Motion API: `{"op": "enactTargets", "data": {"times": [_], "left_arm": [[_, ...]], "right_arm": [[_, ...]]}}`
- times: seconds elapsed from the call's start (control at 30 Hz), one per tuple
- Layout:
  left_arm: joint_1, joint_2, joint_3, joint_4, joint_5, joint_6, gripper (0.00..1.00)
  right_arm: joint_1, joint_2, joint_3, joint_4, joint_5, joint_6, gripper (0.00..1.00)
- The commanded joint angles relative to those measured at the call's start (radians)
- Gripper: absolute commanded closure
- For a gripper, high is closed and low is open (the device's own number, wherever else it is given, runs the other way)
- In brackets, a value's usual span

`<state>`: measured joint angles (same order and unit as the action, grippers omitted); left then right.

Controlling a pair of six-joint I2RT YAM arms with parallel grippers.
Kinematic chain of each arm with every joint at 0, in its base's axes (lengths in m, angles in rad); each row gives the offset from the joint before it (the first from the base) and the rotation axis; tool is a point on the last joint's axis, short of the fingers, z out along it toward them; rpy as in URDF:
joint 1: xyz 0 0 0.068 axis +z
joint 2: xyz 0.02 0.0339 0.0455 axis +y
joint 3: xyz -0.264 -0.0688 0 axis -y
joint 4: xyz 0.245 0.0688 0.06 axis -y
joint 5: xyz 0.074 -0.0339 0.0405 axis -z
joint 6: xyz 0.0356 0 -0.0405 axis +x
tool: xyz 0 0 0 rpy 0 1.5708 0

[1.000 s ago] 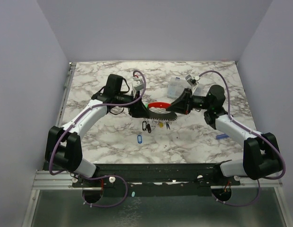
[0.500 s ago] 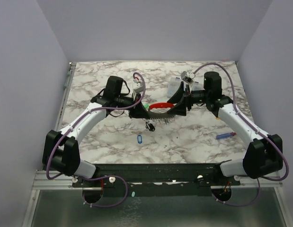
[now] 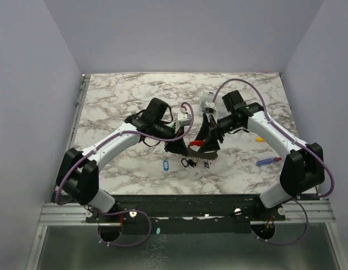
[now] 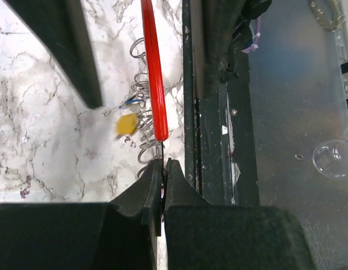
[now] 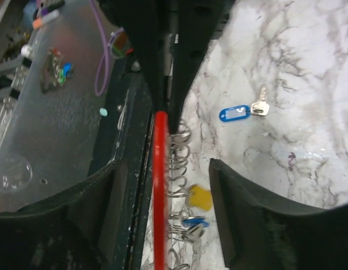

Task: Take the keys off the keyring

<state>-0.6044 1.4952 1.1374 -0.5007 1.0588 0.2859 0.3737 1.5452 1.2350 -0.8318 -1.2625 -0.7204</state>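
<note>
A red strip (image 4: 153, 67) carries a row of thin wire keyring loops (image 4: 141, 90) and hangs above the marble. My left gripper (image 4: 163, 162) is shut on the strip's thin dark end. Two keys' tags hang from the loops, one yellow (image 5: 199, 198) and one blue (image 5: 195, 223). My right gripper (image 5: 167, 163) is open, its fingers (image 5: 241, 202) on either side of the red strip (image 5: 160, 185) without touching it. A loose key with a blue tag (image 5: 235, 113) lies on the table. From above, both grippers meet over the red strip (image 3: 196, 143).
The loose blue tag (image 3: 166, 165) lies just left of a dark cluster (image 3: 188, 163) below the grippers. A blue-and-red stick (image 3: 268, 161) lies at the right. A clear box (image 3: 207, 104) stands behind the right gripper. The table's near edge and black rail (image 4: 213, 112) run close by.
Both arms swung in toward the middle and nearer the front edge, taking the red strip along. The left jaws closed on its end, and the right jaws opened round it.
</note>
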Motion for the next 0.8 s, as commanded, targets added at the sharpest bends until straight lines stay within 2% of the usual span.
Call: {"op": "enactTargets", "data": {"times": [0.0, 0.3, 0.33, 0.4, 0.47, 0.53, 0.6, 0.67, 0.77], "left_arm": [[-0.023, 0.018, 0.052, -0.048, -0.047, 0.076, 1.0], [-0.03, 0.045, 0.094, -0.064, -0.055, 0.073, 1.0], [-0.029, 0.042, 0.099, -0.068, -0.057, 0.074, 1.0], [-0.021, 0.032, 0.11, -0.085, -0.066, 0.082, 1.0], [0.004, 0.017, 0.117, -0.106, -0.072, 0.097, 0.81], [0.041, 0.0, 0.115, -0.119, -0.072, 0.11, 0.56], [0.084, -0.019, 0.104, -0.122, -0.062, 0.118, 0.38], [0.12, -0.038, 0.09, -0.122, -0.058, 0.132, 0.3], [0.145, -0.061, 0.057, -0.124, -0.064, 0.163, 0.26]], "right_arm": [[0.059, 0.005, 0.002, -0.151, -0.024, -0.117, 0.36], [0.11, -0.008, -0.056, -0.004, -0.003, 0.017, 0.65], [0.112, -0.009, -0.064, 0.009, -0.002, 0.03, 0.72], [0.111, -0.016, -0.068, 0.02, 0.003, 0.05, 0.95], [0.111, -0.031, -0.064, 0.038, 0.022, 0.087, 0.99], [0.111, -0.057, -0.065, 0.09, 0.043, 0.159, 0.99], [0.111, -0.089, -0.075, 0.158, 0.06, 0.235, 0.99], [0.111, -0.116, -0.085, 0.218, 0.064, 0.305, 0.99], [0.111, -0.132, -0.074, 0.263, 0.081, 0.394, 0.99]]}}
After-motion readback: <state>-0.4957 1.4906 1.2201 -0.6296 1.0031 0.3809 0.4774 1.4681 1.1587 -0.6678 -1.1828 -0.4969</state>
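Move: The keyring's red band hangs in the air between the hands. Where the open right fingers will shut on it, it is about 3 cm back, 2 cm left and 2 cm below the right hand; from the left hand, which already pinches its end, that spot is some 4 cm to the right and level. The blue-tagged key lies on the table about 6 cm back, 8 cm left and 15 cm below the left hand. The clear box is roughly 15 cm ahead, 8 cm right and 15 cm below the right hand. While the left hand keeps its pinch on the end of the red band and stays nearly in place, the right hand draws back about 3 cm, easing left and down 2 cm, closes its open fingers on the band beside the left fingers, then lifts a little without letting go. Only once the right has shut does the left open wide, let go of the band and pull away forward and left by about 5 cm, rising slightly, its wrist turning a few degrees counter-clockwise. ##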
